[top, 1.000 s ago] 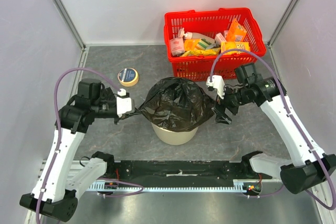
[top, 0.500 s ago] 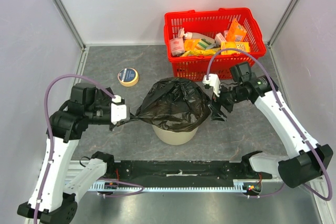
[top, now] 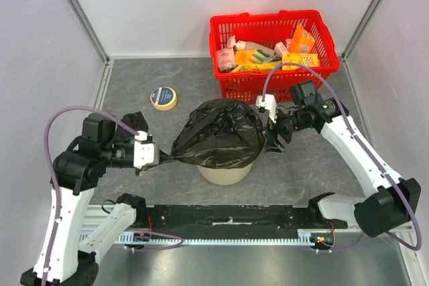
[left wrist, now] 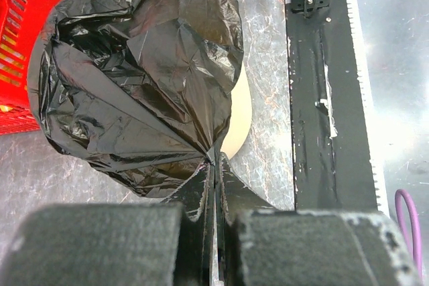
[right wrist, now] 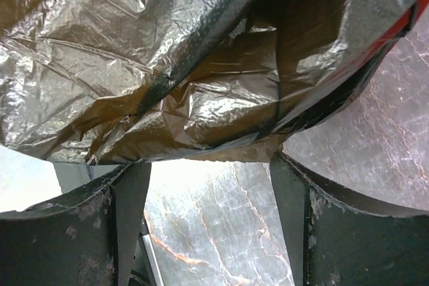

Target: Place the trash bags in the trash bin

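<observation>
A crumpled black trash bag (top: 218, 132) lies draped over the mouth of the round beige trash bin (top: 224, 172). My left gripper (top: 161, 159) is shut on the bag's left corner, which is pulled out taut to the left. In the left wrist view the pinched plastic runs from the closed fingertips (left wrist: 216, 165) up to the bag (left wrist: 141, 78), with a sliver of the bin (left wrist: 238, 118) behind it. My right gripper (top: 271, 135) is at the bag's right edge. It stands open (right wrist: 208, 172), the bag (right wrist: 201, 65) hanging just beyond its fingertips and only floor between them.
A red wire shopping basket (top: 271, 82) with groceries stands behind the bin at the back right. A roll of tape (top: 163, 98) lies at the back left. The black mounting rail (top: 228, 216) runs along the near edge, and grey walls close in both sides.
The left gripper has drawn the bag's corner further left and nearer, stretching the bag. The right gripper has moved left up to the bag's right edge, its jaws narrowing a little.
</observation>
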Motion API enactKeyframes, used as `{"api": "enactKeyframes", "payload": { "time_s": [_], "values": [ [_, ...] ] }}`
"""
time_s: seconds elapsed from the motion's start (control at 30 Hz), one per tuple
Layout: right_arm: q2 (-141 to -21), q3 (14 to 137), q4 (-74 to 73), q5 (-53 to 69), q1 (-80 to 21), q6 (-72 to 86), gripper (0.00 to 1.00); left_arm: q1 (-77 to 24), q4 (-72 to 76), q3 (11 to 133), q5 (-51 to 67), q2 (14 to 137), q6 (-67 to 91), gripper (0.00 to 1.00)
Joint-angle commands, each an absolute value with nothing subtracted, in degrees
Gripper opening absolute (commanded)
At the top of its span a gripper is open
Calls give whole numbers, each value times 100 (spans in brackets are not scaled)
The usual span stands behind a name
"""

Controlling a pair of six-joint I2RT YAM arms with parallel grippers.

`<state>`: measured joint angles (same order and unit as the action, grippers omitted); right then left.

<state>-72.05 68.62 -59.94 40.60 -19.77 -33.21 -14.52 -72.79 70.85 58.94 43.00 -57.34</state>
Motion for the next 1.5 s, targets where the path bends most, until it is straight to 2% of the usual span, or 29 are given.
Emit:
{"api": "enactKeyframes", "payload": {
  "time_s": [0.0, 0.27, 0.43, 0.5, 0.53, 0.9, 1.2, 1.4, 1.47],
  "values": [
    [-7032, 6566, -5380, 4543, -1986, -3209, 77, -1476, -7383, 6953, 6144, 4236, -5906, 2],
    [-6698, 6214, -5054, 4939, -2004, -3015, 52, -1459, -7383, 6364, 5775, 4123, -6047, 2],
    [-6618, 6161, -4939, 5010, -1995, -2988, 22, -1468, -7339, 6012, 5608, 3929, -6108, 2],
    [-6601, 6170, -4939, 5001, -2004, -2980, 3, -1476, -7339, 5854, 5572, 3841, -6135, 2],
    [-6583, 6179, -4939, 4975, -2004, -2979, 0, -1468, -7321, 5793, 5555, 3789, -6152, 2],
    [-6232, 5942, -4992, 4412, -1995, -3032, 0, -1468, -7076, 4958, 5397, 3665, -6337, 2],
    [-6328, 5722, -5036, 4166, -1995, -3155, 0, -1476, -6171, 4210, 5159, 3568, -6249, 2],
    [-6451, 6107, -5632, 3912, -2004, -3304, 0, -1512, -5915, 3999, 5379, 3683, -6240, 2],
    [-6469, 6301, -5879, 3754, -1995, -3305, 14, -1547, -5828, 3938, 5405, 3726, -6231, 2]
  ]
}}
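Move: Between the hands stands the trash bin, draped with the black trash bag: about 13 cm right of the left hand, 10 cm ahead and 18 cm below it, and some 13 cm left of the right hand, level with it fore and aft, 7 cm lower. The bag's loose edge lies about 2 cm left of the right hand, at its height. The tape roll is 30 cm ahead, 8 cm left and 29 cm below the left hand; the red basket is 28 cm straight ahead of the right, 8 cm lower. Lowering about 15 cm beside the bin, the left hand keeps its pinch on the bag's edge and tips its fingers some 10 degrees further down, drawing the plastic down with it. Meanwhile the right hand edges 1.5 cm left towards the bag and closes fully from wide open, then eases back right and sinks a couple of centimetres, its shut fingers empty. ##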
